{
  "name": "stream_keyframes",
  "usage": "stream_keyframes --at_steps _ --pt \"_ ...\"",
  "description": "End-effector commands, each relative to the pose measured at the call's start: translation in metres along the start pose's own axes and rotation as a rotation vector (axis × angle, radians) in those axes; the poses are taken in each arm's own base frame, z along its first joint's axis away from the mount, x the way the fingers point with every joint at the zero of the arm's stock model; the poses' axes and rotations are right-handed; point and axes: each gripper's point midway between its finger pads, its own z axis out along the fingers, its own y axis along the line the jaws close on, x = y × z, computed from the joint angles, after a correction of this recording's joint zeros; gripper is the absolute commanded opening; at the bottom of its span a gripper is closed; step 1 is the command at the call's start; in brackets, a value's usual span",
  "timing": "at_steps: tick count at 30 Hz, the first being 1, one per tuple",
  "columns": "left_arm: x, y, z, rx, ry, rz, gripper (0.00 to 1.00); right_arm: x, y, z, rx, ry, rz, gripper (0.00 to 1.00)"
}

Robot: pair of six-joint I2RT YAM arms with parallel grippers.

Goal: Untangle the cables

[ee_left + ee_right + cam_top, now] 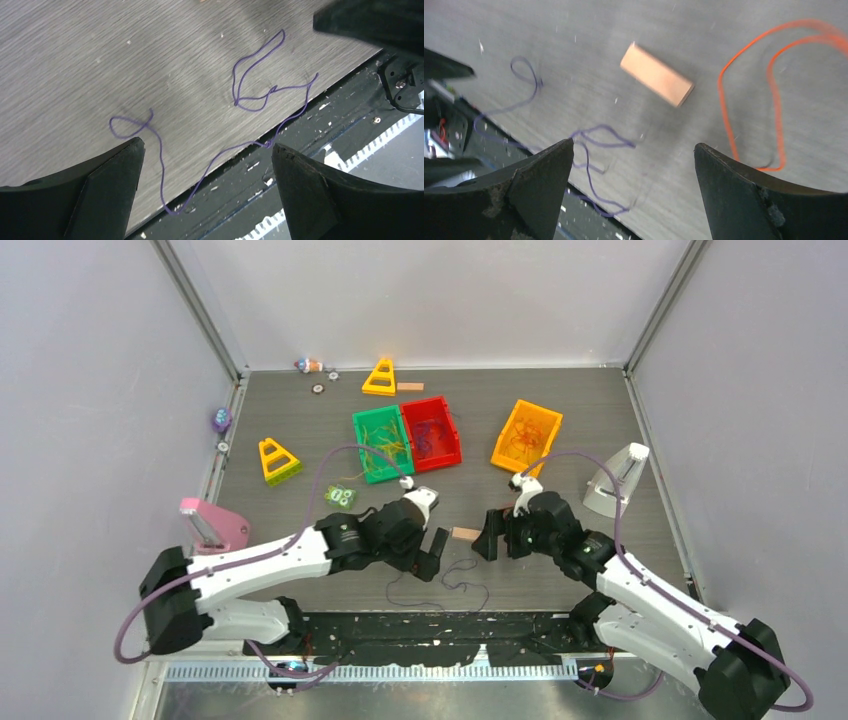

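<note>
Thin purple cables (462, 578) lie loose on the table by its front edge, partly hanging over it. In the left wrist view the purple cable (235, 90) loops below and between the fingers of my left gripper (208, 145), which stands open and holds nothing. My right gripper (633, 145) is also open and empty above more purple cable (609, 145), with an orange cable (774, 100) curled on the table to its right. From above, my left gripper (432, 552) and right gripper (487, 537) face each other just above the purple cables.
A small wooden block (466, 534) lies between the grippers. Green (382, 443), red (431, 432) and orange (526, 436) bins holding cables stand further back. Yellow triangles (278, 460), a pink object (212, 525) and a white stand (615, 485) sit around.
</note>
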Motion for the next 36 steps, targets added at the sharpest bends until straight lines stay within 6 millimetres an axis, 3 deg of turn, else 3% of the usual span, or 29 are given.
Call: stream_keyframes --at_steps 1,6,12,21,23,25,27,28,29,30,32,36 --pt "0.014 0.026 -0.024 -0.077 -0.012 -0.114 0.99 0.033 0.028 0.0 -0.129 0.113 0.019 0.95" --pt "0.044 0.046 -0.029 -0.06 0.037 -0.223 0.98 0.053 0.035 0.012 -0.088 0.195 0.032 0.95" --pt "0.06 0.04 -0.017 0.075 0.048 -0.302 0.7 0.047 0.046 0.028 -0.04 0.173 -0.056 0.97" --pt "0.075 0.034 -0.005 0.104 0.138 -0.291 0.42 0.043 0.034 0.06 0.079 0.17 -0.228 0.99" --pt "0.079 0.031 -0.005 0.124 0.16 -0.288 0.31 0.046 0.035 0.064 0.081 0.177 -0.259 0.91" --pt "0.085 0.029 -0.006 0.138 0.187 -0.283 0.23 0.048 0.038 0.066 0.081 0.186 -0.287 0.8" --pt "0.088 0.028 -0.006 0.146 0.202 -0.281 0.08 0.05 0.042 0.065 0.068 0.188 -0.304 0.65" --pt "0.086 0.027 -0.005 0.149 0.199 -0.283 0.02 0.05 0.045 0.065 0.052 0.182 -0.306 0.5" --pt "0.083 0.024 -0.004 0.161 0.19 -0.29 0.0 0.05 0.05 0.064 0.028 0.177 -0.304 0.4" --pt "0.081 0.02 -0.002 0.182 0.18 -0.295 0.0 0.048 0.054 0.063 0.007 0.162 -0.3 0.22" --pt "0.072 0.018 0.0 0.188 0.159 -0.294 0.0 0.04 0.06 0.061 -0.012 0.129 -0.291 0.08" --pt "0.035 0.023 -0.002 0.166 0.102 -0.26 0.0 0.006 0.072 0.054 -0.005 0.027 -0.269 0.06"
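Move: The purple cable lies spread along the table's front edge. The stretch behind its left curl is about 5 cm back, 6 cm left of and 8 cm below my left hand; from that hand its right-hand loop is some 3 cm ahead, 4 cm right. The loop lies roughly 3 cm back, 6 cm left of and 8 cm below my right hand, the wooden block 4 cm ahead and 3 cm left, the red cable 6 cm ahead and 8 cm right. I close both hands on the purple cable. My left swings about 8 cm left, then sinks and draws back with a slight return right, tipping its fingers some 20 degrees more downward, and pinches behind the left curl. My open right drops and pulls back, eases forward and left over the loop, shuts on it, then rises about 1 cm. ##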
